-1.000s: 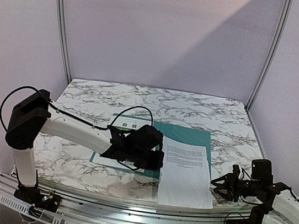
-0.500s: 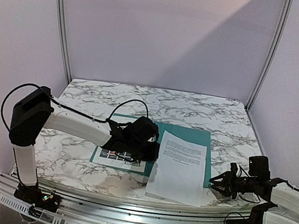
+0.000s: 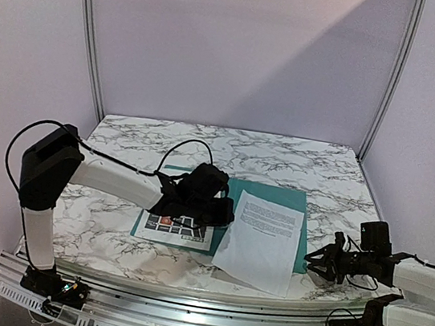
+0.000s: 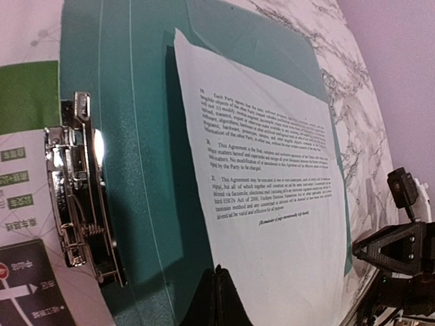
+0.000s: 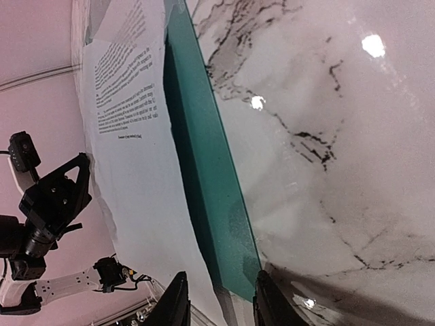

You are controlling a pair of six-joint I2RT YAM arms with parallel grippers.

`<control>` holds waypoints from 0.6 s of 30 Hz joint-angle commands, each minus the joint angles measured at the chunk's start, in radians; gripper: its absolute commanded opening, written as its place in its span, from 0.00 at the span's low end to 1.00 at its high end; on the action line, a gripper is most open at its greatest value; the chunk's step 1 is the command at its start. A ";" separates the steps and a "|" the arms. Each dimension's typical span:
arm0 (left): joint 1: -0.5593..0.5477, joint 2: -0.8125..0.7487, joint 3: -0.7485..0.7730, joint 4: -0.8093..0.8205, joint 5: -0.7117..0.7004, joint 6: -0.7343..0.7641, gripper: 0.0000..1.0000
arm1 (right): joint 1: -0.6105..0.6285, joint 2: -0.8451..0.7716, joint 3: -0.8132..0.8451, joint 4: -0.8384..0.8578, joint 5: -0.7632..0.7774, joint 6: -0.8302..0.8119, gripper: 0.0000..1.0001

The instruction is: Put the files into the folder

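The open teal folder [image 3: 277,197] lies flat on the marble table, its metal clip [image 4: 78,197] along the spine. The file with the green header and map graphic [image 3: 176,228] rests on the folder's left half. The white text file [image 3: 260,238] lies askew over the right half, its near end reaching the table's front edge. My left gripper [image 3: 223,212] is shut on that sheet's left edge, the jaws pinched together [image 4: 219,272]. My right gripper [image 3: 317,264] stands open at the folder's near right corner [image 5: 204,176], fingers either side of it [image 5: 221,302].
The marble table [image 3: 204,145] ends at a metal rail [image 3: 179,320] along the front. Purple walls with metal posts [image 3: 90,32] enclose the back and sides. The left arm's cable [image 3: 187,149] loops above the folder's left side.
The left gripper has pulled the white sheet back and left, turning it so that it lies askew on the folder. The right gripper has narrowed and shifted slightly beside the folder's corner.
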State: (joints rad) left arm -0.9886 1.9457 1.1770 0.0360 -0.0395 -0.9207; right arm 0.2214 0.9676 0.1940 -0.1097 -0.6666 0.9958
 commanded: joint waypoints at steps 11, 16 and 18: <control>-0.003 0.042 -0.053 0.186 0.021 -0.122 0.13 | -0.002 0.084 0.061 0.057 0.016 -0.036 0.33; -0.009 0.041 -0.075 0.208 0.067 -0.115 0.29 | -0.002 0.100 0.058 0.074 0.013 -0.035 0.33; -0.015 0.041 -0.076 0.207 0.073 -0.110 0.30 | -0.003 0.105 0.058 0.078 0.012 -0.034 0.33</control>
State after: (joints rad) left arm -0.9939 1.9793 1.1198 0.2184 -0.0021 -1.0447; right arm 0.2214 1.0603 0.2382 -0.0578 -0.6640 0.9775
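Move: The white file's middle lies about 11 cm right of the left hand and 5 cm back, roughly 2 cm lower; its left edge is at the shut fingertips. The metal clip is some 6 cm to that hand's left and 2 cm ahead, the map sheet 17 cm left and 2 cm ahead. From the right hand, the file's middle is about 16 cm left, 6 cm ahead and 2 cm lower. Left fingers part, releasing the white file's left edge, and ease right; right hand advances about 1.5 cm. ##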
